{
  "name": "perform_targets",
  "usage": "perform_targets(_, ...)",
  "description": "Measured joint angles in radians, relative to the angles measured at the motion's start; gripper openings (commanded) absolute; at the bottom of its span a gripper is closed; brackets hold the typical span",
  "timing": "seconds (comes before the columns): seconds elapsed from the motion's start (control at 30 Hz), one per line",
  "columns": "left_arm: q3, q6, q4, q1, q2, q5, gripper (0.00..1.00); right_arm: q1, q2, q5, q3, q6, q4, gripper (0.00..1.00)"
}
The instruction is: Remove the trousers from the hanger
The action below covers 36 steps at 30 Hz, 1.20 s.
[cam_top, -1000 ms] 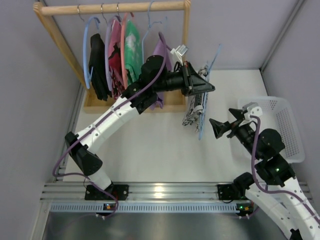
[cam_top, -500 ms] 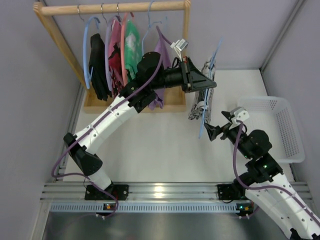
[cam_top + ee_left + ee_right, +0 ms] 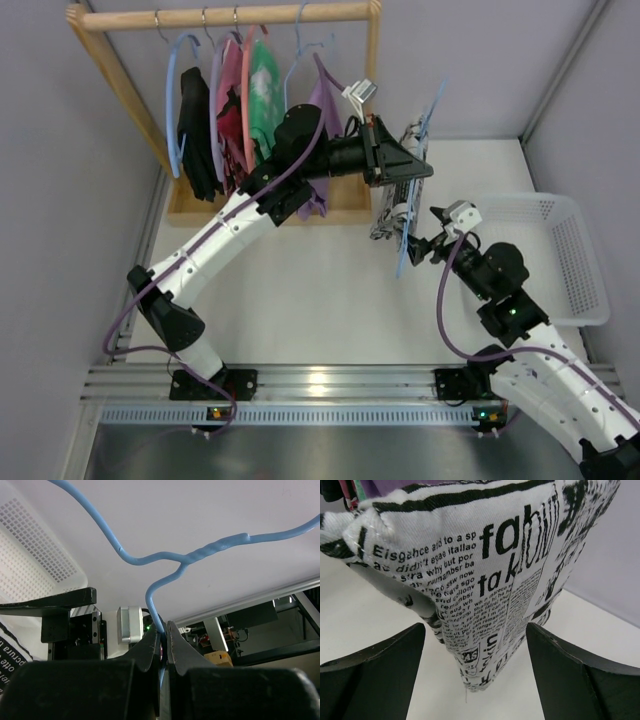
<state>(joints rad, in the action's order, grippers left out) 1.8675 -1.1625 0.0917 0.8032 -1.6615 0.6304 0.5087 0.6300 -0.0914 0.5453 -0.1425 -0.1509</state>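
Note:
My left gripper [image 3: 418, 168] is shut on the hook of the thin light-blue hanger [image 3: 413, 215] and holds it in the air to the right of the rack. In the left wrist view the blue wire [image 3: 172, 560] runs down between my closed fingertips [image 3: 164, 630]. The trousers [image 3: 392, 215], white with black newspaper-style print, hang from the hanger. My right gripper [image 3: 410, 252] is open just below and right of the trousers' lower end. In the right wrist view the trousers' hem [image 3: 485, 605] hangs between the two spread fingers [image 3: 375, 667], touching neither.
A wooden rack [image 3: 225, 16] at the back left holds several hangers with black, pink, green and purple garments. A white perforated basket [image 3: 570, 250] stands at the right of the white table [image 3: 300, 290]. Walls close in on the left, back and right.
My right gripper has moved left and down to the trousers' lower end. My left gripper has hardly moved.

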Motion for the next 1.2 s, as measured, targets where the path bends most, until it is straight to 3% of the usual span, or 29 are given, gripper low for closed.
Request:
perform_targets(0.2,-0.025,-0.003,-0.012,0.0,0.001,0.005,0.0,0.0,-0.027,-0.023,0.001,-0.051,0.005,0.83)
perform_targets(0.63,-0.04,-0.018,-0.029,0.0,0.002,0.0,0.0,0.0,0.014,-0.016,0.096,0.008,-0.01,0.65)
perform_targets(1.1,-0.04,-0.018,-0.033,-0.003,0.002,-0.026,0.0,0.002,0.102,0.125,0.07,-0.013,-0.132,0.61)
perform_targets(1.2,-0.043,-0.018,-0.04,-0.005,0.002,-0.035,0.0,0.002,0.132,0.154,0.073,0.008,-0.162,0.68)
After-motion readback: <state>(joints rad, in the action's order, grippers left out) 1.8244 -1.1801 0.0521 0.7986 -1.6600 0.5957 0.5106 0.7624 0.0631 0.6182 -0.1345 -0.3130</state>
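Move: The trousers on the blue hanger are about 7 cm ahead of the right hand, 5 cm to its left and their middle some 4 cm higher. The left gripper is roughly 20 cm above the right hand and 3 cm back. The white basket sits on the table about 26 cm to its right and 13 cm farther out. From the left hand the trousers hang about 16 cm below, 7 cm forward and 4 cm left. Raise the right gripper about 4 cm beside the hanging trousers, easing back a touch first, then push it forward some 4 cm towards them while turning it about 10 degrees clockwise. Narrow the fingers partway but leave them open around the near lower part of the cloth, without gripping. Keep the left fingers shut on the hanger, letting that hand sink about 1 cm and drift slightly forward. ##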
